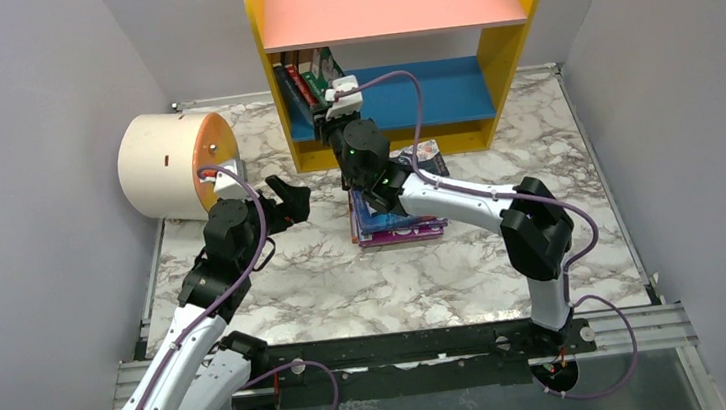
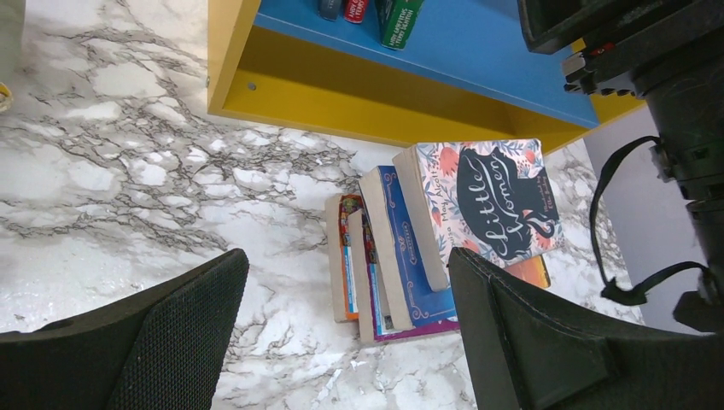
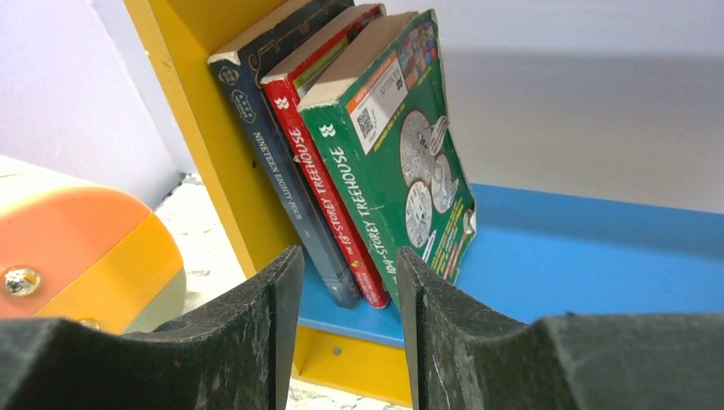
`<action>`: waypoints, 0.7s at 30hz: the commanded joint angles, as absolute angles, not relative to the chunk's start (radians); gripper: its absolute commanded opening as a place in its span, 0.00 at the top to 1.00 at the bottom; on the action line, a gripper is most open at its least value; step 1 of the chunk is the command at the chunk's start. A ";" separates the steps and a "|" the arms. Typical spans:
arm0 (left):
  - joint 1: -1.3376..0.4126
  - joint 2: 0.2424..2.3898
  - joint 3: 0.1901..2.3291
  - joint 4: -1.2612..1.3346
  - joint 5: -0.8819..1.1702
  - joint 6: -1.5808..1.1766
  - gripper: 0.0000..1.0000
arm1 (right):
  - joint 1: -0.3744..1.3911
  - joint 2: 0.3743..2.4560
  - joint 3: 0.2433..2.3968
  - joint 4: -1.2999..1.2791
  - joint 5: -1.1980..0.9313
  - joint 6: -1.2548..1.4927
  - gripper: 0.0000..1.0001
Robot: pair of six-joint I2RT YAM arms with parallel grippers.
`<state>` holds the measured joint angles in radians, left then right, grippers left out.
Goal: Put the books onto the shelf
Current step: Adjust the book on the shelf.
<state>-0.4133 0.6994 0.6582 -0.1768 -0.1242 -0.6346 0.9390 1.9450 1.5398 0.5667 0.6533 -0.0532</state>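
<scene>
The shelf (image 1: 504,46) stands at the back, with yellow sides, a pink upper board and a blue lower board (image 3: 580,248). Three books lean at the lower board's left end: dark blue (image 3: 277,162), red (image 3: 329,179) and green (image 3: 410,162). My right gripper (image 1: 331,108) (image 3: 348,286) hovers just in front of them, open, with nothing between its fingers. A stack of books (image 1: 396,224) lies on the table, "Little Women" (image 2: 499,201) on top, partly under the right arm. My left gripper (image 1: 295,199) (image 2: 346,269) is open and empty, left of the stack.
A cream cylinder with an orange end (image 1: 169,163) (image 3: 77,239) lies at the left, beside the shelf. Grey walls close in both sides. The right arm (image 1: 470,205) stretches across the middle of the marble table (image 1: 347,287).
</scene>
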 commanded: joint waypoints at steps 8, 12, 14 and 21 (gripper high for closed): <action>-0.410 0.730 0.721 -0.162 -0.178 -0.578 0.19 | 0.832 1.836 1.531 0.290 0.589 0.166 0.56; -0.410 0.739 0.722 -0.148 -0.176 -0.578 0.19 | 0.775 1.830 1.518 0.246 0.522 0.206 0.56; -0.410 0.745 0.724 -0.143 -0.179 -0.578 0.19 | 0.750 1.838 1.522 0.230 0.470 0.219 0.55; -0.410 0.764 0.740 -0.127 -0.184 -0.567 0.19 | 0.704 1.931 1.605 0.147 0.392 0.228 0.54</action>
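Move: The right hand has backed out in front of the shelf, with the leaning green book's middle about 12 cm ahead, nearly straight in front and some 2 cm lower. The red book leans 4 cm to the left of the green one and the dark book 7 cm to the left of it. The stack on the table is roughly 12 cm right, 4 cm back and 18 cm below. From the left hand, the green book is about 27 cm ahead, 9 cm right and 4 cm up. The right hand swings about 8 cm to the right, off the line of the green book's spine, and pushes some 5 cm forward as it goes, so that it comes in beside the book's uncovered right-hand cover over the empty blue board. It sinks about 3 cm, mostly towards the end, while the wrist tips the part-open fingers down by roughly 15 degrees; the fingers hold nothing and keep their gap, and no touch on the cover can be made out. ##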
